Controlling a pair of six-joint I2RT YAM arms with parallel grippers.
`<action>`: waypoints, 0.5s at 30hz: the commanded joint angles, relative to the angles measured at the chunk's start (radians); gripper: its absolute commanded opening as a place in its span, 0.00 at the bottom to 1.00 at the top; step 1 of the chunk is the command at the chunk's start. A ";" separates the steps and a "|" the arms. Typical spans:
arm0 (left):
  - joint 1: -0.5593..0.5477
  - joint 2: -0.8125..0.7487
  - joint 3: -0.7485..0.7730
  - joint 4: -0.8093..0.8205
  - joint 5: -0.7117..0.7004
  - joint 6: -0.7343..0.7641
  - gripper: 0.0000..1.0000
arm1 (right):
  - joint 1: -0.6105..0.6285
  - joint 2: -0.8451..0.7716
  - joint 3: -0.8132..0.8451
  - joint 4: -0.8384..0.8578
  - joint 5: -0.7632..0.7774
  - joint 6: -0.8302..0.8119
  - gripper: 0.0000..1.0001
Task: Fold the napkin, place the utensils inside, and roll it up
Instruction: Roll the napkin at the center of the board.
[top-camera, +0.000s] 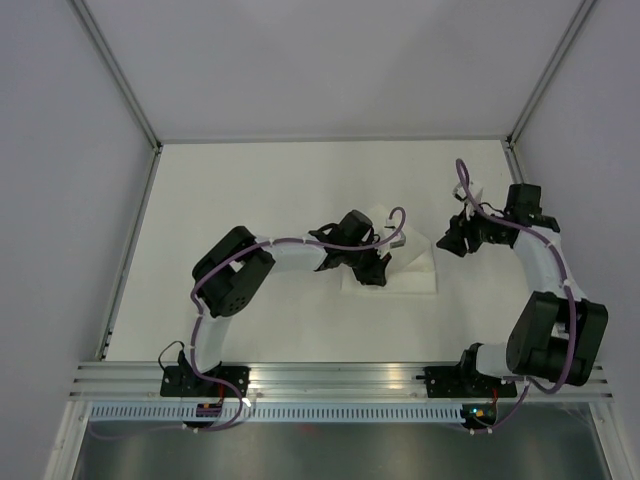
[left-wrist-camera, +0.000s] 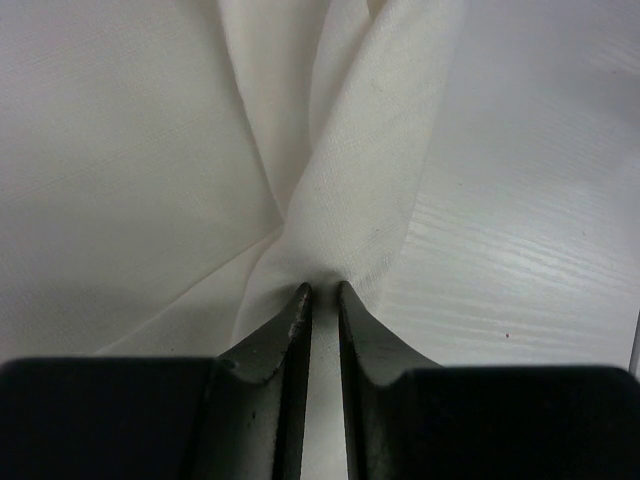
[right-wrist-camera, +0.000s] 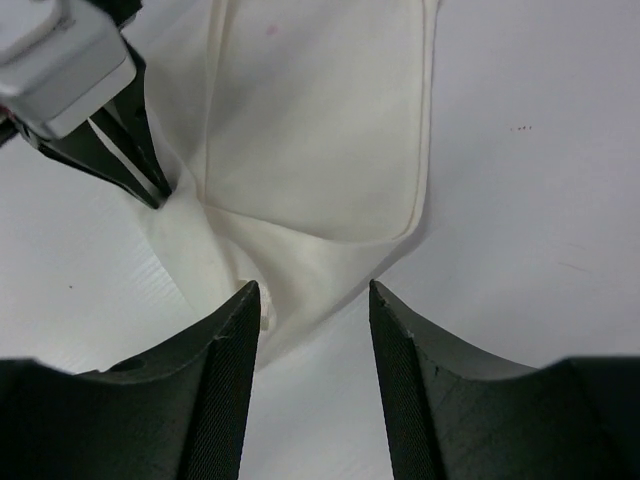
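The white napkin (top-camera: 412, 272) lies crumpled and partly folded on the table, right of centre. My left gripper (left-wrist-camera: 322, 290) is shut on a bunched fold of the napkin (left-wrist-camera: 370, 170), with cloth showing in the narrow slit between its jaws. In the top view the left gripper (top-camera: 383, 268) sits over the napkin's left part. My right gripper (right-wrist-camera: 313, 290) stands open just short of a napkin (right-wrist-camera: 310, 150) corner, which reaches toward its left fingertip; nothing is gripped. The right gripper (top-camera: 445, 243) hovers off the napkin's right edge. The utensils are out of view.
The white table (top-camera: 280, 190) is bounded by grey walls with metal frame posts (top-camera: 120, 80) at the back corners. An aluminium rail (top-camera: 340, 378) carrying both arm bases runs along the near edge. The left arm's elbow (top-camera: 235, 270) juts left of the napkin.
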 joint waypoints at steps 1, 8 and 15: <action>0.007 0.039 0.019 -0.078 0.010 -0.030 0.22 | 0.048 -0.144 -0.134 0.135 0.075 -0.086 0.55; 0.011 0.047 0.031 -0.080 0.033 -0.044 0.22 | 0.235 -0.326 -0.323 0.219 0.228 -0.176 0.59; 0.017 0.055 0.042 -0.085 0.053 -0.059 0.21 | 0.395 -0.319 -0.365 0.200 0.285 -0.204 0.59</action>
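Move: The right hand hovers past the napkin's right side, fingers open; the right part of the napkin's near folded edge lies roughly 8 cm back, 8 cm to its left and 12 cm below. The left fingertips' spot on the same edge is about 7 cm back, 19 cm left and 12 cm below it; the napkin's far end is some 12 cm ahead, 17 cm left and 13 cm below. From the left hand, that right part is about 11 cm to the right, level fore and aft, 1 cm lower. Swing the right gripper back first, then increasingly left, about 6 cm each way, sinking some 4 cm on the way towards the right part of the napkin's near edge. Turn the wrist roughly 20 degrees counter-clockwise and let the fingers tip slightly steeper, keeping them open and clear of the cloth. Hold the left fingertips still where they already rest on the napkin. ##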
